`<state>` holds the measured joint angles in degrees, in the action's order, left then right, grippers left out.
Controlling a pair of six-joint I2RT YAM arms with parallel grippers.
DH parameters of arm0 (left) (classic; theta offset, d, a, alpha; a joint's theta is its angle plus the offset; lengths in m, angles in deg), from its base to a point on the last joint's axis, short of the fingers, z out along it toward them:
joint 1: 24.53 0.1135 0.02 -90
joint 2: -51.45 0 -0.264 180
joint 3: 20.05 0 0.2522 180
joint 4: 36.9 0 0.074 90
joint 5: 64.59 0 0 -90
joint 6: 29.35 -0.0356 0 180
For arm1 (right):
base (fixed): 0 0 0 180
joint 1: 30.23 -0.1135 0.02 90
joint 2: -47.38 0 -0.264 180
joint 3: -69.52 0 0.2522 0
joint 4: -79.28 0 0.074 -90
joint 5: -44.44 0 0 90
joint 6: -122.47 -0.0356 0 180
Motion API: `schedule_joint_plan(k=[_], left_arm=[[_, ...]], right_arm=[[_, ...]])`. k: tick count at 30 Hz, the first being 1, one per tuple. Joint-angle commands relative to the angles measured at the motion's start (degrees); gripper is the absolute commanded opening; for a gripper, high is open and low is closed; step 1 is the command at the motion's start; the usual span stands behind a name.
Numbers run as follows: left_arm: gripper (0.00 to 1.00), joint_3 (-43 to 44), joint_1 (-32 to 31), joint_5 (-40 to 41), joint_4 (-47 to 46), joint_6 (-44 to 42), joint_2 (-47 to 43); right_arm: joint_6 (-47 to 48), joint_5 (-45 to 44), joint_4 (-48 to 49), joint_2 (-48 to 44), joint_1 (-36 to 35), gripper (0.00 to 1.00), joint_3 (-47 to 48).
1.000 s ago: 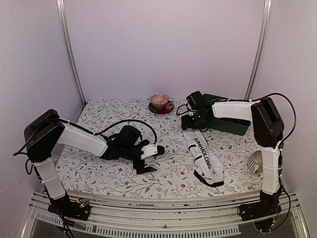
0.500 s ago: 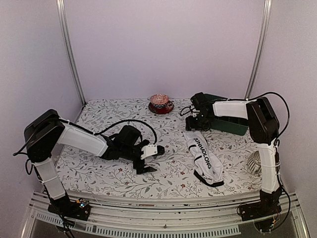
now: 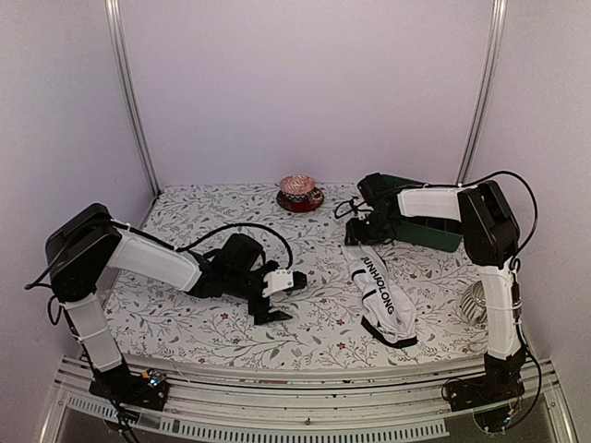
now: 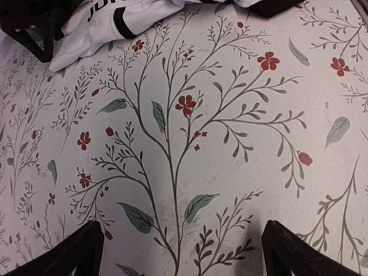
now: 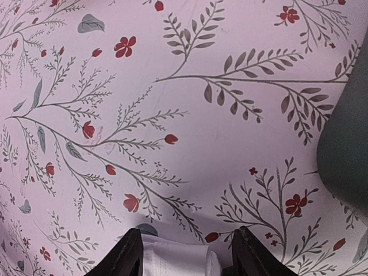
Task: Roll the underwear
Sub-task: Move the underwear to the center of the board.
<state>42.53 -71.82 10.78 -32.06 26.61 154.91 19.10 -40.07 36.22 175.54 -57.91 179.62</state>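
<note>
The white underwear (image 3: 383, 295) with black trim and lettering lies folded into a long strip right of the table's middle. Its near end shows at the top of the left wrist view (image 4: 109, 17). My right gripper (image 3: 367, 236) is down at the strip's far end. In its wrist view the fingers stand apart on either side of the white cloth edge (image 5: 172, 259), so the right gripper (image 5: 187, 253) is open around it. My left gripper (image 3: 273, 310) hovers low over bare tablecloth left of the strip, wide open (image 4: 181, 247), with nothing between its fingers.
A dark green bin (image 3: 427, 231) stands at the back right, just beside the right gripper, its corner showing in the right wrist view (image 5: 345, 155). A red cup on a saucer (image 3: 298, 193) sits at the back centre. A pale ribbed object (image 3: 476, 303) lies at the right edge.
The right gripper has moved down a little at the strip's far end and its jaws have narrowed. The left arm has not moved.
</note>
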Motion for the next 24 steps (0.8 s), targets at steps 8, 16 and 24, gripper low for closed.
schedule_joint_plan(k=[8,16,24], left_arm=[[0.98,1.3,0.5,-1.4,0.9,-0.1,1.2],[0.98,1.4,0.6,-1.6,1.2,0.1,1.0],[0.99,2.0,3.1,-3.0,-0.1,3.4,0.0]], right_arm=[[4.2,5.7,-6.4,3.0,0.6,0.42,3.2],[5.7,12.2,-5.5,0.7,0.3,0.03,2.5],[7.3,13.6,-4.5,-3.3,-5.9,0.02,4.9]])
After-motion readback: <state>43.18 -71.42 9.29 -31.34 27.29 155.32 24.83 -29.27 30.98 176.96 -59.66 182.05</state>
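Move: The underwear lies stretched towards the robot, its far edge already between the right hand's half-open fingers. Its middle is about 18 cm back from that hand, 6 cm to its right and 2 cm lower. The green box stands some 10 cm ahead and 17 cm right, the red bowl on its plate about 18 cm ahead and 15 cm left. From the left hand the underwear's middle is roughly 21 cm right and 1 cm ahead. The underwear's far end gets pinched between the right fingers, which start about half open and shut fully as the hand eases back and sinks slightly. Keeping this pinch, the hand drags that end left and back, about 5 cm in all and quickening, while it turns roughly 10 degrees counter-clockwise. ##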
